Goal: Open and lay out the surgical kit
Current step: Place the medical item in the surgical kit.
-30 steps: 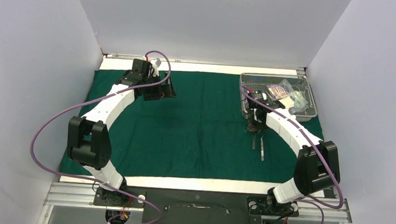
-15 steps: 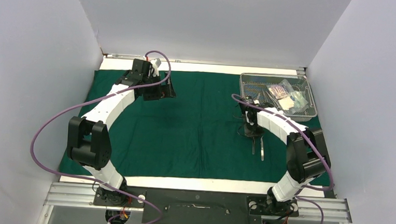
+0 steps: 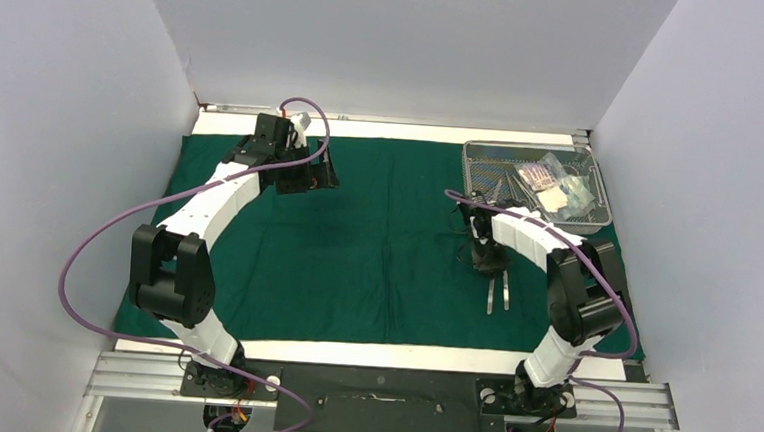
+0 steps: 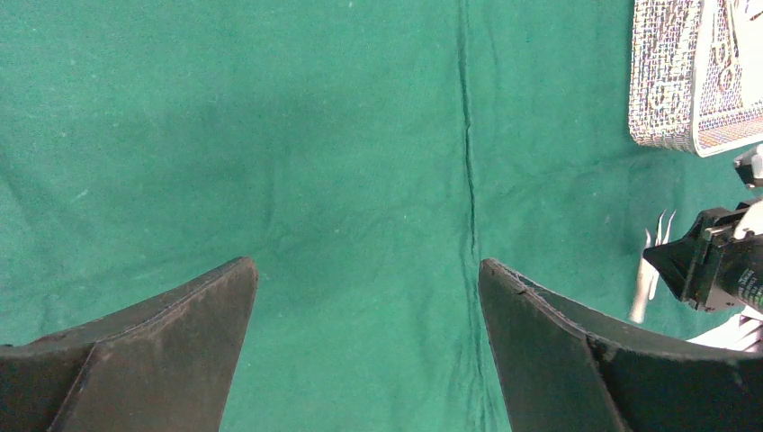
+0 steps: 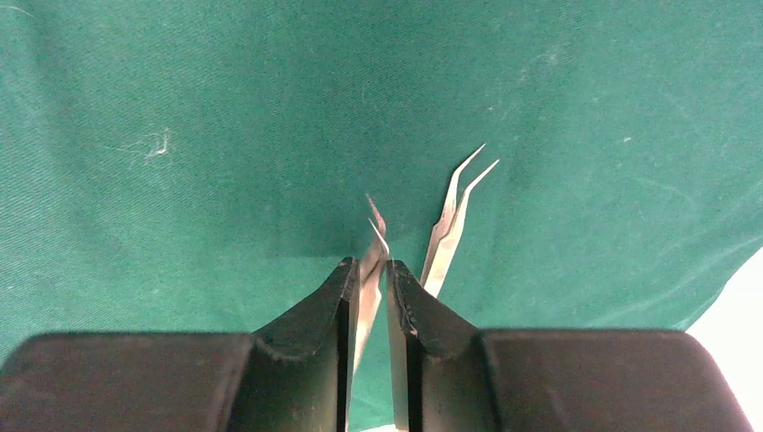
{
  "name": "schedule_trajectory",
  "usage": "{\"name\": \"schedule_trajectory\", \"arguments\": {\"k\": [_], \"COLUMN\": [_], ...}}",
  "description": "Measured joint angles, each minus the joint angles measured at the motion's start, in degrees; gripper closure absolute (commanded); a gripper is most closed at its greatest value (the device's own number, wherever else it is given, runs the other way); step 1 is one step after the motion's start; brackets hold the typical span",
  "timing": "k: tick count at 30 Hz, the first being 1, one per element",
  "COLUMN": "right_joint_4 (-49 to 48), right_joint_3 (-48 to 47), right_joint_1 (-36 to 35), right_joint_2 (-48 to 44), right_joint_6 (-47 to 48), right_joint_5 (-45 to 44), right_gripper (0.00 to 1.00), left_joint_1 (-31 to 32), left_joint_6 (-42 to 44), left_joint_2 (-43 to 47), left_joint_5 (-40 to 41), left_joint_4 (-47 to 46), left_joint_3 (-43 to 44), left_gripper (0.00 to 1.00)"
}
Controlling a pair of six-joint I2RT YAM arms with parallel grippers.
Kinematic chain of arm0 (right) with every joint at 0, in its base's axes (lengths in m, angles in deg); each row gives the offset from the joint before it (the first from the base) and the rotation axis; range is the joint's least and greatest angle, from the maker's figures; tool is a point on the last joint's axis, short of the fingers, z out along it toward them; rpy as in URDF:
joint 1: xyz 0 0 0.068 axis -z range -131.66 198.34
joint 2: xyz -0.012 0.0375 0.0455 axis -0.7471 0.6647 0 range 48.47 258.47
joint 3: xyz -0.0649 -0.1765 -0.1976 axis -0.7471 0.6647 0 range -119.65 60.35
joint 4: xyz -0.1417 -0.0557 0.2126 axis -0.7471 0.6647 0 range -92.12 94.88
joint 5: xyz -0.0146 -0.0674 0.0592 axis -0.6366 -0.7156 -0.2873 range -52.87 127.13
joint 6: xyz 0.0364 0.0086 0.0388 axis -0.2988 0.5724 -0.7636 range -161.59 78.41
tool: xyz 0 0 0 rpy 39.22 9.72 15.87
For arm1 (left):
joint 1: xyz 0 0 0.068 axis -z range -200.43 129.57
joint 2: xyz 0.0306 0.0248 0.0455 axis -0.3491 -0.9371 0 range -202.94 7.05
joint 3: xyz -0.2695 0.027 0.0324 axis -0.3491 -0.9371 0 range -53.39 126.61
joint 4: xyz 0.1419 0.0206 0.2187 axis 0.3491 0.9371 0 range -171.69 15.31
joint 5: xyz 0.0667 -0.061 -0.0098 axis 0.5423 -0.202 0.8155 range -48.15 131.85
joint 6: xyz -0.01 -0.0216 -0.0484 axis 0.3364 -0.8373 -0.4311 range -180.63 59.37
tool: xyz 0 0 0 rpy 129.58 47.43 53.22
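The dark green cloth (image 3: 355, 264) of the surgical kit lies spread flat over the table. Its wire-mesh tray (image 3: 472, 186) stands at the far right with clear packets (image 3: 552, 184) and steel instruments inside. My right gripper (image 3: 485, 260) is low over the cloth in front of the tray. In the right wrist view it (image 5: 369, 266) is slightly open around a pair of tweezers (image 5: 377, 236), which lie loose between both pads. A second pair of tweezers (image 5: 455, 216) lies on the cloth just to the right. My left gripper (image 3: 306, 176) hovers open over bare cloth (image 4: 360, 162) at the far left.
The white table edge (image 3: 369, 355) shows in front of the cloth and along the back. White walls close in both sides and the rear. A fold crease (image 4: 469, 162) runs down the cloth. The tray's corner (image 4: 666, 81) and the right arm show in the left wrist view.
My right gripper has drawn back from the tray toward the near side and come down beside the lying tweezers. Its jaws have eased slightly apart. The left arm has not moved.
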Motion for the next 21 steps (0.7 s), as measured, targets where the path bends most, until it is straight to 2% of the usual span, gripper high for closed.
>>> {"name": "schedule_trajectory", "arguments": {"k": [9,15,17,18,21], "right_joint_4": [1.42,2.80,2.84,2.19,1.90], "right_joint_3": [-0.87,-8.81,-12.79,-17.75,-20.24], "right_joint_1": [0.00,0.02,0.02,0.02,0.24], "right_joint_2": [1.70,0.48,-0.66,-2.47,-3.72], "right_joint_6": [1.84,2.80,2.82,2.49,1.53], "right_joint_5": [-0.57,1.75,2.51,2.93,2.82], "right_gripper": [0.76,0.55,0.50,0.45,0.39], "left_joint_1": [0.00,0.00,0.00,0.00,0.00], "left_joint_6": [0.11,0.50,0.52,0.66,0.76], "left_joint_2": [0.00,0.00,0.00,0.00,0.02], "left_joint_5": [0.00,0.04,0.07,0.31,0.50], "left_joint_4": [0.13,0.52,0.63,0.70,0.92], "left_joint_3": [0.00,0.00,0.09,0.11,0.11], "left_gripper": [0.10,0.10,0.10,0.10,0.09]}}
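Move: The right hand has the tweezers between its barely parted fingertips, near the drape; the spot where they are laid centres about 3 cm back and 1 cm below. The other tweezers lie 3 cm right and 3 cm back of this hand, roughly 1 cm lower. The wire tray's middle is some 16 cm ahead, 8 cm right, about level in height. From the left hand, the laying spot is about 17 cm back, 30 cm right and 15 cm below. The right fingers let go of the tweezers on the drape, sinking less than a centimetre while opening, then lift clear. The hand swings up some 11 cm and forward about 8 cm, drifting 4 cm left, towards the near left corner of the wire tray; the fingers spread to about half open and their tips tilt forward some 20 degrees. ##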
